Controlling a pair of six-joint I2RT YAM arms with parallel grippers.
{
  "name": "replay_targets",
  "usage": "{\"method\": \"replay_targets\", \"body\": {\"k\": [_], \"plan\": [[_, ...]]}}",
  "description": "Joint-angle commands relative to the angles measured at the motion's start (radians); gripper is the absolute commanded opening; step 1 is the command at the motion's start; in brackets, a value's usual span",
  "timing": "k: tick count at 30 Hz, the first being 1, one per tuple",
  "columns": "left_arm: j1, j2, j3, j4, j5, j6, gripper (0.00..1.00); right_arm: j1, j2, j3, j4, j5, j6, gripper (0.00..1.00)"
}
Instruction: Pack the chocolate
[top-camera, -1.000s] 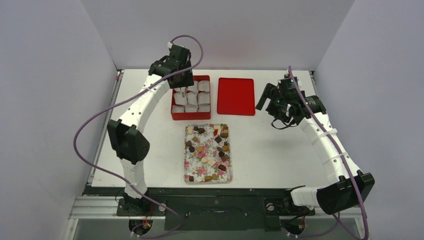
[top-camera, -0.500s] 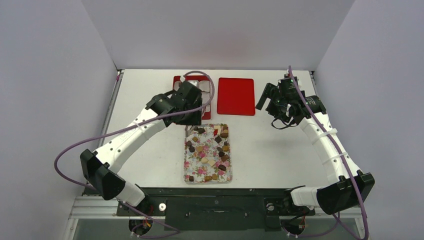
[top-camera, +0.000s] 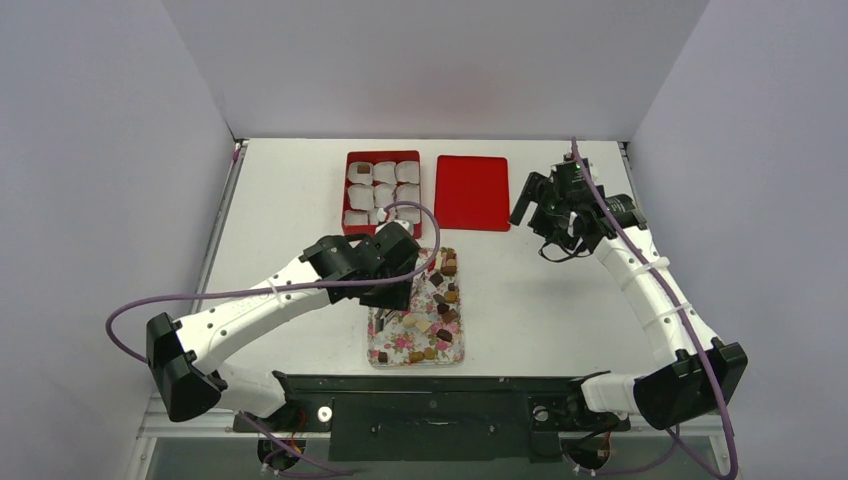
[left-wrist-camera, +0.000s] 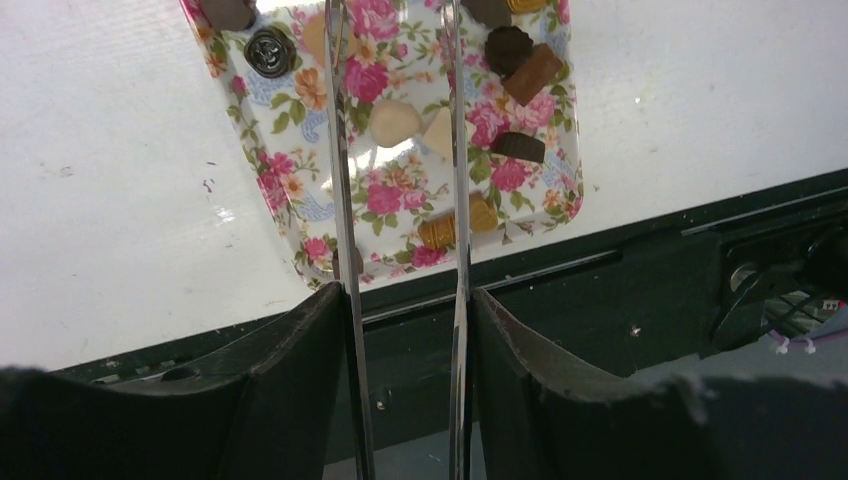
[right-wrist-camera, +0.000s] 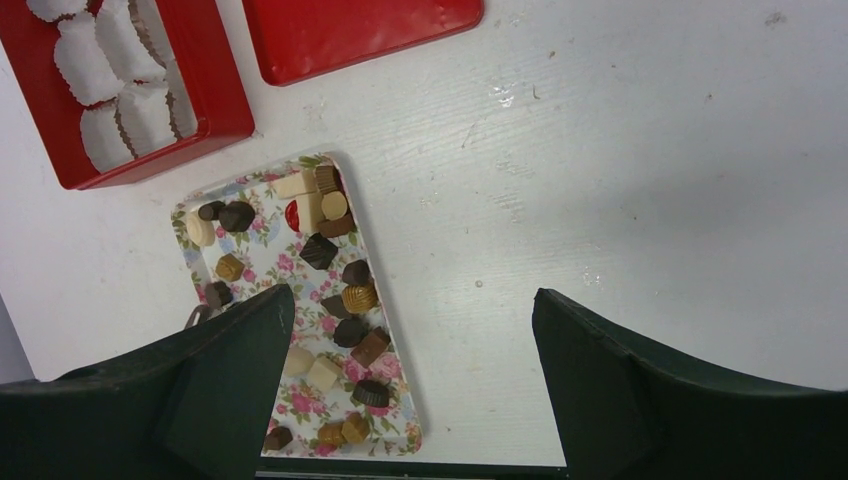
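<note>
The chocolate (top-camera: 432, 300) is several small dark brown, tan and cream pieces lying on a floral tray (top-camera: 386, 347) near the table's front edge. My left gripper (top-camera: 393, 293) hovers over the tray's left half. In the left wrist view its two thin metal blades (left-wrist-camera: 341, 150) stand apart, open, with a cream piece (left-wrist-camera: 393, 122) on the tray (left-wrist-camera: 281, 190) below the gap and nothing gripped. My right gripper (top-camera: 545, 220) hangs at the back right, wide open and empty (right-wrist-camera: 412, 295), looking down on the chocolate (right-wrist-camera: 358, 297).
A red box (top-camera: 346, 196) lined with white paper cups (top-camera: 383, 172) stands behind the tray. A flat red lid (top-camera: 472, 192) lies to its right. The black front rail (left-wrist-camera: 640, 270) runs just past the tray's near end.
My left arm has swung back from above the red box toward the front and now sits over the floral tray. The right arm has barely moved.
</note>
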Motion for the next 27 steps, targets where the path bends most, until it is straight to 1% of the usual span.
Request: {"method": "replay_targets", "body": {"k": [1, 4, 9, 27], "plan": [[-0.045, -0.047, -0.005, -0.015, 0.046, -0.034, 0.44, 0.014, -0.039, -0.009, 0.028, 0.025, 0.008, 0.84], [-0.083, -0.042, -0.007, -0.024, 0.059, -0.025, 0.44, 0.017, -0.046, -0.017, 0.029, 0.038, 0.012, 0.84], [-0.115, -0.018, -0.011, -0.018, 0.082, -0.010, 0.43, 0.024, -0.056, -0.029, 0.031, 0.059, 0.021, 0.84], [-0.159, 0.033, -0.062, -0.003, 0.093, 0.013, 0.43, 0.030, -0.081, -0.061, 0.032, 0.066, 0.035, 0.84]]}}
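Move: The left hand already holds the tongs, tips reaching out ahead and to the right. The likely aim, a dark round chocolate in the tray's right half, lies about 12 cm to this hand's right, 2 cm farther out and 17 cm below. A brown square chocolate sits 14 cm right, level; a cream square 7 cm right and 2 cm back; a ribbed dark one 13 cm right, 4 cm back. From the right hand, the dark round chocolate is some 12 cm back, 17 cm left. The left hand, keeping its grip on the empty tongs, goes on drawing back over the tray towards the robot by about 5 cm and some 2 cm to the right, with the wrist turning about 10 degrees clockwise so that the tips swing rightwards over the dark chocolates. The backward travel runs nearly level and eases off halfway, then the hand sinks some 2 cm as it creeps farther back, the fingers holding their opening. ##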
